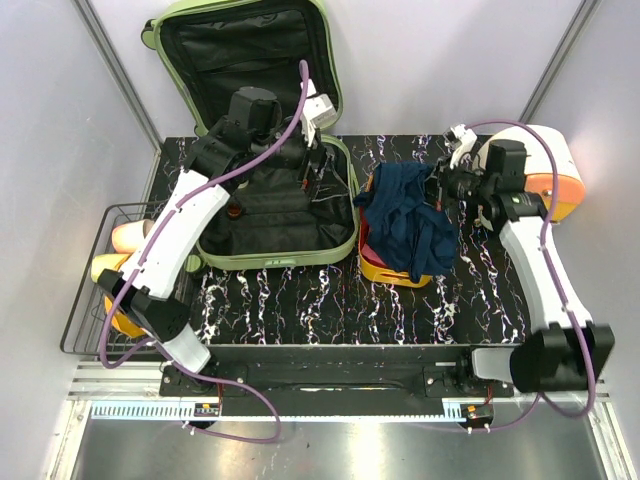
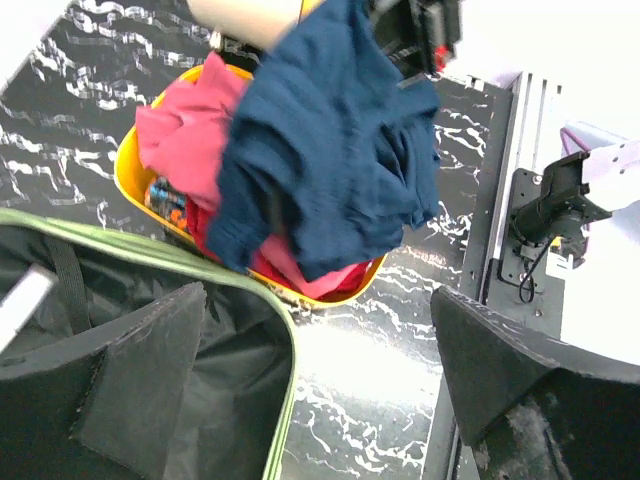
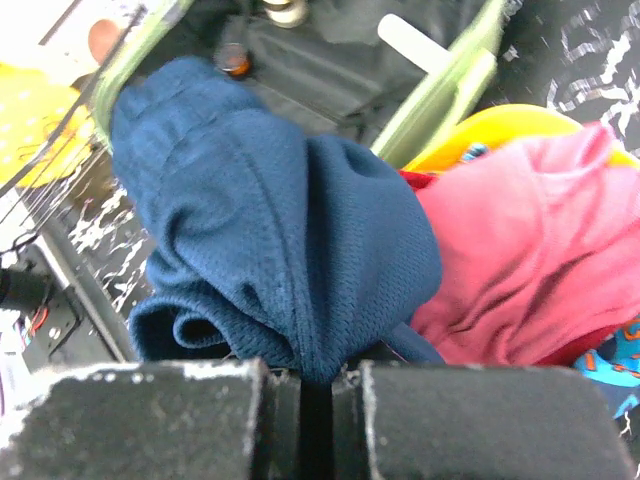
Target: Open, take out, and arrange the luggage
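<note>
The luggage (image 1: 285, 255) is a pale-green hard-shell suitcase lying open at the back left, its lid (image 1: 240, 50) upright and its black lining showing. My left gripper (image 1: 322, 160) hovers over its right rim (image 2: 272, 300), open, with nothing between the fingers (image 2: 140, 380). My right gripper (image 1: 440, 190) is shut on a navy blue garment (image 3: 280, 230), which hangs bunched over the yellow-orange tray (image 1: 385, 268). A pink garment (image 3: 520, 260) lies in that tray under the navy one (image 2: 330, 140).
A black wire basket (image 1: 100, 290) with yellow and peach items stands at the left edge. At the far right sits a white and orange container (image 1: 555, 170). Small items, including a white tube (image 3: 415, 40), lie inside the suitcase.
</note>
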You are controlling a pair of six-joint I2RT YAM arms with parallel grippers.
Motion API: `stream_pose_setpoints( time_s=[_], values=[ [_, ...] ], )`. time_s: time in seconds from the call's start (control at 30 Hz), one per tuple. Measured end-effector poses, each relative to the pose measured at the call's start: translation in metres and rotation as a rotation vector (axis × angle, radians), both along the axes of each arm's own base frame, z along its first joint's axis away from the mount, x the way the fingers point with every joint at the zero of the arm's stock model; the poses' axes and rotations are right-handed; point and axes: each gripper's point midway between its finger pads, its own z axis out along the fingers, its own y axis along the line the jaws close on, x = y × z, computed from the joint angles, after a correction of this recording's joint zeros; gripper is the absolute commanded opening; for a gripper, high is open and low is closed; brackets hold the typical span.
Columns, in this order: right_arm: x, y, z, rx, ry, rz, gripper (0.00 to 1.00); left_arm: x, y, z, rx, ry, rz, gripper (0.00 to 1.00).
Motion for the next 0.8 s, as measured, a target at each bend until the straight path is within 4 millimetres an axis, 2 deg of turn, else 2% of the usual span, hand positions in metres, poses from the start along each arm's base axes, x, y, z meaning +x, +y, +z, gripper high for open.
stream_pose_setpoints(
  time_s=[0.1,0.2,0.37,0.47,0.5,0.53,0.63,0.7,0.8],
  values=[
    [0.043,-0.013,-0.034,-0.006,0.099,-0.101,0.00,0.010,0.008,-0.020,0.019,0.051,0.035,0.99],
    [0.073,-0.025,-0.061,-0.020,0.166,-0.204,0.00,0.014,0.019,-0.040,0.036,0.104,0.071,0.99],
    [0.120,-0.043,-0.079,-0.026,0.213,-0.380,0.00,0.021,0.038,-0.061,0.048,0.154,0.134,0.99],
    [0.137,-0.050,-0.094,-0.026,0.242,-0.443,0.00,0.025,0.046,-0.067,0.047,0.167,0.160,0.99],
    [0.141,-0.051,-0.101,-0.025,0.258,-0.455,0.04,0.027,0.048,-0.069,0.047,0.169,0.170,0.99],
    [0.143,-0.051,-0.108,-0.026,0.276,-0.464,0.25,0.028,0.050,-0.070,0.047,0.170,0.176,0.99],
    [0.146,-0.053,-0.129,-0.038,0.333,-0.486,0.65,0.028,0.054,-0.075,0.053,0.177,0.190,0.99],
    [0.144,-0.056,-0.134,-0.054,0.344,-0.495,0.71,0.027,0.056,-0.079,0.058,0.180,0.199,0.99],
    [0.141,-0.059,-0.128,-0.088,0.316,-0.486,0.82,0.026,0.059,-0.082,0.064,0.186,0.208,0.99]
  ],
)
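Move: The blue cloth already hangs from the closed right gripper, and the yellow box lies about 10 cm ahead, 2 cm left and 23 cm below. The suitcase's open shell stands some 35 cm left of that gripper and 14 cm ahead. The orange-fronted case is roughly 24 cm to its right and 12 cm ahead. From the empty left gripper, the white tube lies about 16 cm ahead, 3 cm right and 35 cm below; the yellow box is about 9 cm ahead, 24 cm right and 32 cm below. Swing the right gripper forward about 14 cm and down as far, drifting somewhat right, carrying the blue cloth into the back of the yellow box; turn it nearly 30 degrees clockwise, tip it down, then open the fingers on the cloth. Meanwhile sink the open left gripper about 8 cm over the suitcase and draw it left, away from the box, still touching nothing. ##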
